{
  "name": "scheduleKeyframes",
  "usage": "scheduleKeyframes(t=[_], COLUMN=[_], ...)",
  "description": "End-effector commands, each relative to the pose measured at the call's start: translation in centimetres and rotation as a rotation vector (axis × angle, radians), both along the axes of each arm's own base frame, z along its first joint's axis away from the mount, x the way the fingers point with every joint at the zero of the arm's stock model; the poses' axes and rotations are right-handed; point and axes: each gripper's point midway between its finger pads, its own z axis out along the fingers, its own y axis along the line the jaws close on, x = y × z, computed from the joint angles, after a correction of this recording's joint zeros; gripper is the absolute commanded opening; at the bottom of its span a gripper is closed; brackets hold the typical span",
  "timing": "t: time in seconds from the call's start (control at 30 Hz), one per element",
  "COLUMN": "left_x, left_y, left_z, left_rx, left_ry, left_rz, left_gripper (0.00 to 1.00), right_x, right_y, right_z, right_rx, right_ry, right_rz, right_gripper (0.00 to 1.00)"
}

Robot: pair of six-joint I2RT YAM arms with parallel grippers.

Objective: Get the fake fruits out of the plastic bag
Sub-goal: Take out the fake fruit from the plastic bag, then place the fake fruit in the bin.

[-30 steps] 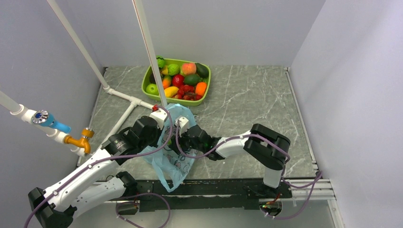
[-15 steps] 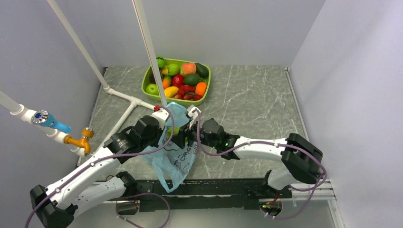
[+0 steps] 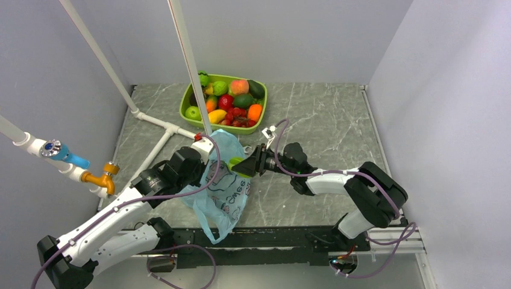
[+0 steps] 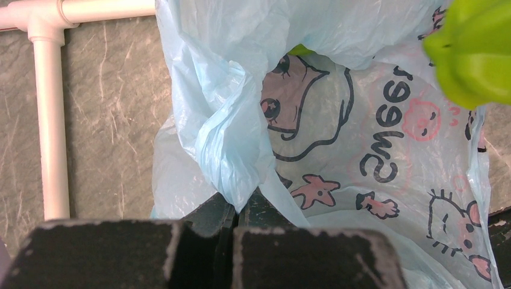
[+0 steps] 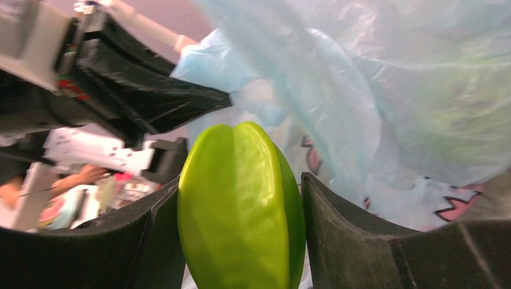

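Observation:
The light blue plastic bag (image 3: 222,194) with cartoon prints hangs off the table, bunched at its upper edge. My left gripper (image 4: 241,201) is shut on a gathered fold of the bag (image 4: 337,114). My right gripper (image 5: 240,183) is shut on a glossy green ridged fake fruit (image 5: 241,211), held upright between its fingers (image 5: 337,223). In the top view the right gripper (image 3: 241,167) sits just right of the bag's mouth. The held fruit (image 4: 473,51) shows at the top right of the left wrist view. A faint green shape (image 5: 449,99) shows through the bag film.
A lime-green tray (image 3: 187,98) full of assorted toy fruits stands at the back of the marble table. White pipes (image 3: 158,123) run along the left side and one slants up in front of the tray. The left arm (image 3: 120,211) lies at the near left.
My right gripper has drawn back to the right out of the bag's mouth, with the green fruit in its jaws. The left gripper has kept its hold on the bag.

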Motion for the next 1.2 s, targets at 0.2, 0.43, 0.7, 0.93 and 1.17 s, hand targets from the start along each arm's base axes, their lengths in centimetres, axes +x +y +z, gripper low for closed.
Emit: scheduleKeyframes(t=[0.2,0.43,0.7,0.93,1.17], left_x=[0.4,0.5,0.5,0.6,0.7], left_y=[-0.5,-0.4,-0.4,-0.4,-0.5], left_z=[1.5,1.4,1.2,1.0,0.4], left_rx=[-0.042,-0.034,-0.025,-0.017,0.003], left_ry=[-0.044,-0.041,-0.033,-0.028,-0.01], left_rz=[0.002,0.004,0.005,0.011,0.009], left_gripper=[0.0,0.0,0.0,0.0,0.0], right_x=[2.5,7.6,11.1,18.6,25.4], right_y=[-6.1,-12.2,-13.5,-10.4,-7.0], right_z=[4.3,2.0,0.8,2.6,3.4], right_rx=[0.148,-0.128,-0.138,-0.137,-0.064], right_ry=[-0.015,-0.055,0.001,-0.067,-0.103], right_rz=[-0.117,-0.47,-0.508,-0.495,-0.493], right_gripper=[0.0,0.0,0.0,0.0,0.0])
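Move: The right hand already holds the green fruit above the bag's right edge. The green basket's middle lies about 33 cm ahead of this hand, 6 cm left and 12 cm lower. The orange in it is roughly 28 cm ahead and 4 cm right; the plastic bag's middle is 5 cm back, 7 cm left. From the left hand, still pinching the bag, the basket is some 35 cm ahead, 7 cm right. The right hand carries the green fruit rightward, then forward towards the basket, some 22 cm out, turning clockwise. ##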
